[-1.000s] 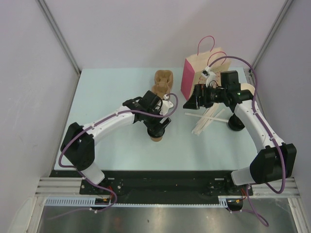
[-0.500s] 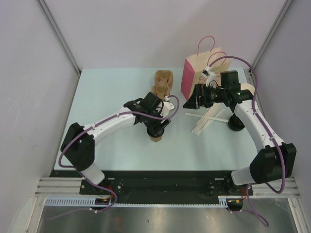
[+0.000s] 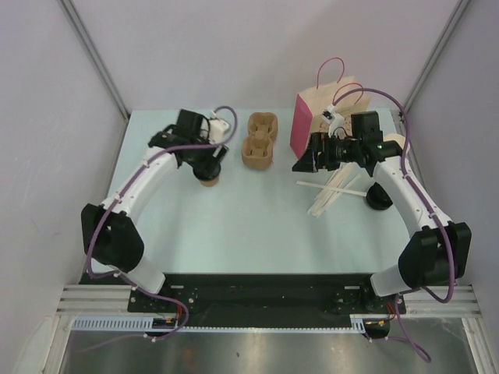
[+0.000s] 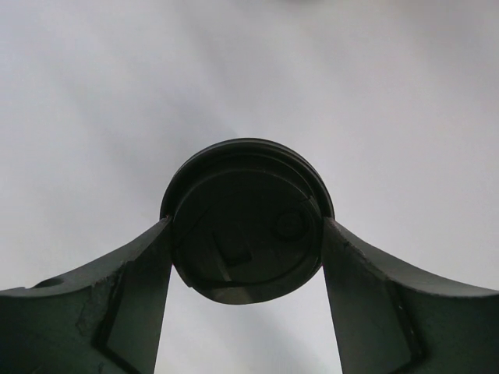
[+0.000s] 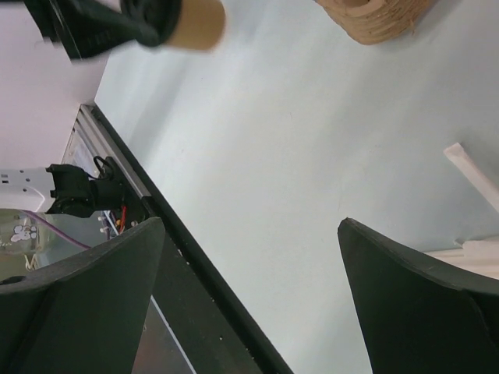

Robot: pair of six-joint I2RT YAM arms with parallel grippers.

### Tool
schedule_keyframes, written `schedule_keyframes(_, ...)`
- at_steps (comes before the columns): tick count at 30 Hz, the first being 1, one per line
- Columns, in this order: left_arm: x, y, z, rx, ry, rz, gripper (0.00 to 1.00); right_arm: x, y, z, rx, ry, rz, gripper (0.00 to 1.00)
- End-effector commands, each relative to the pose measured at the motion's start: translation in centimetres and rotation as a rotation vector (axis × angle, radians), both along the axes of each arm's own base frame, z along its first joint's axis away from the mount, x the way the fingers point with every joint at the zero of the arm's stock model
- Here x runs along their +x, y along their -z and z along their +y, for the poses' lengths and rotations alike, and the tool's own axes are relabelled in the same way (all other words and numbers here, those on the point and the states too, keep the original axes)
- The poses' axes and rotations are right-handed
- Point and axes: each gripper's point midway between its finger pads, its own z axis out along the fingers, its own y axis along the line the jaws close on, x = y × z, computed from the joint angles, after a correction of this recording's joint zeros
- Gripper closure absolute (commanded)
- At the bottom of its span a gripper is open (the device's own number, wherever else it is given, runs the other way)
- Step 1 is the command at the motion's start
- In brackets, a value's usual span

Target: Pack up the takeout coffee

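Note:
The takeout coffee [image 3: 207, 180], a small brown paper cup with a black lid [image 4: 245, 222], is at the back left of the table. My left gripper [image 3: 209, 165] is shut on it, and in the left wrist view both fingers [image 4: 132, 296] press the sides of the lid. The right wrist view shows the cup [image 5: 195, 19] at its top left. The pink paper bag [image 3: 302, 125] stands upright at the back right. My right gripper [image 3: 306, 161] hovers open just in front of the bag, with nothing between its fingers [image 5: 251, 224].
A brown pulp cup carrier [image 3: 259, 140] lies between the coffee and the bag, also seen as the carrier [image 5: 382, 19] in the right wrist view. Pale wooden sticks [image 3: 335, 191] lie under the right arm, next to a dark round object [image 3: 380, 201].
My left arm has swung from the middle of the table to the back left, carrying the coffee with it. The right gripper has barely shifted.

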Motion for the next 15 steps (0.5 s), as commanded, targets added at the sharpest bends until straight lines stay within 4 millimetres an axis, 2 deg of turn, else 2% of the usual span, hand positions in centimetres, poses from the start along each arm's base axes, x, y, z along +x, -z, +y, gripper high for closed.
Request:
schedule_keyframes(1, 5.6, -2.7, 6.4, 0.068, -0.09, -0.099, 0.62, 1.2, -2.3, 0.7, 0.023, -0.02, -0.083, 0.0)
schedule_keyframes(2, 6.5, -2.8, 8.6, 0.069, -0.14, -0.097, 0.62, 1.2, -2.2, 0.9, 0.024, -0.024, -0.082, 0.0)
schedule_keyframes(3, 7.5, -1.9, 9.3, 0.063, -0.157, -0.075, 0.62, 1.3, -2.4, 0.9, 0.025, -0.024, -0.087, 0.0)
schedule_keyframes(4, 8.7, -2.7, 10.1, 0.05, -0.182, -0.095, 0.62, 1.5, -2.3, 1.0, 0.024, -0.026, -0.085, 0.0)
schedule_keyframes(5, 9.2, -2.6, 11.6, 0.045, -0.219, -0.085, 0.62, 1.5, -2.2, 1.1, 0.023, -0.03, -0.083, 0.01)
schedule_keyframes(6, 10.0, -1.5, 12.0, 0.032, -0.236, -0.06, 0.62, 1.5, -2.2, 1.1, 0.023, -0.029, -0.085, 0.0)
schedule_keyframes(8, 11.3, -2.0, 13.3, 0.013, -0.272, -0.078, 0.62, 1.7, -2.3, 1.1, 0.022, -0.03, -0.087, 0.0)
schedule_keyframes(9, 11.7, -1.2, 13.5, 0.003, -0.281, -0.061, 0.62, 1.7, -2.3, 1.1, 0.022, -0.031, -0.087, 0.0)
schedule_keyframes(12, 12.7, -0.5, 13.5, -0.012, -0.29, -0.059, 0.62, 1.8, -2.2, 1.2, 0.02, -0.034, -0.085, 0.01)
schedule_keyframes(15, 12.6, 0.4, 13.1, -0.031, -0.298, -0.034, 0.62, 1.9, -2.2, 1.2, 0.018, -0.032, -0.084, 0.0)
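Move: Roughly 15 cm to the left hand's left and 12 cm ahead, with the table top about 15 cm below it, is the bare left-hand patch to which it is taking the lidded coffee cup. The brown carrier's near cell stands some 19 cm ahead and 14 cm right of that hand, its far cell about 32 cm ahead and 16 cm right. From the idle right hand, the patch is about 42 cm left, 15 cm ahead. Carrying the lidded cup still pinched by its black lid, the left hand sweeps left and forward, nearly 20 cm in all, away from the brown carrier and towards the bare patch. It rises about 2 cm, then sinks some 4 cm as the sideways travel dies out, turning some 20 degrees counter-clockwise; the fingers keep their hold. ##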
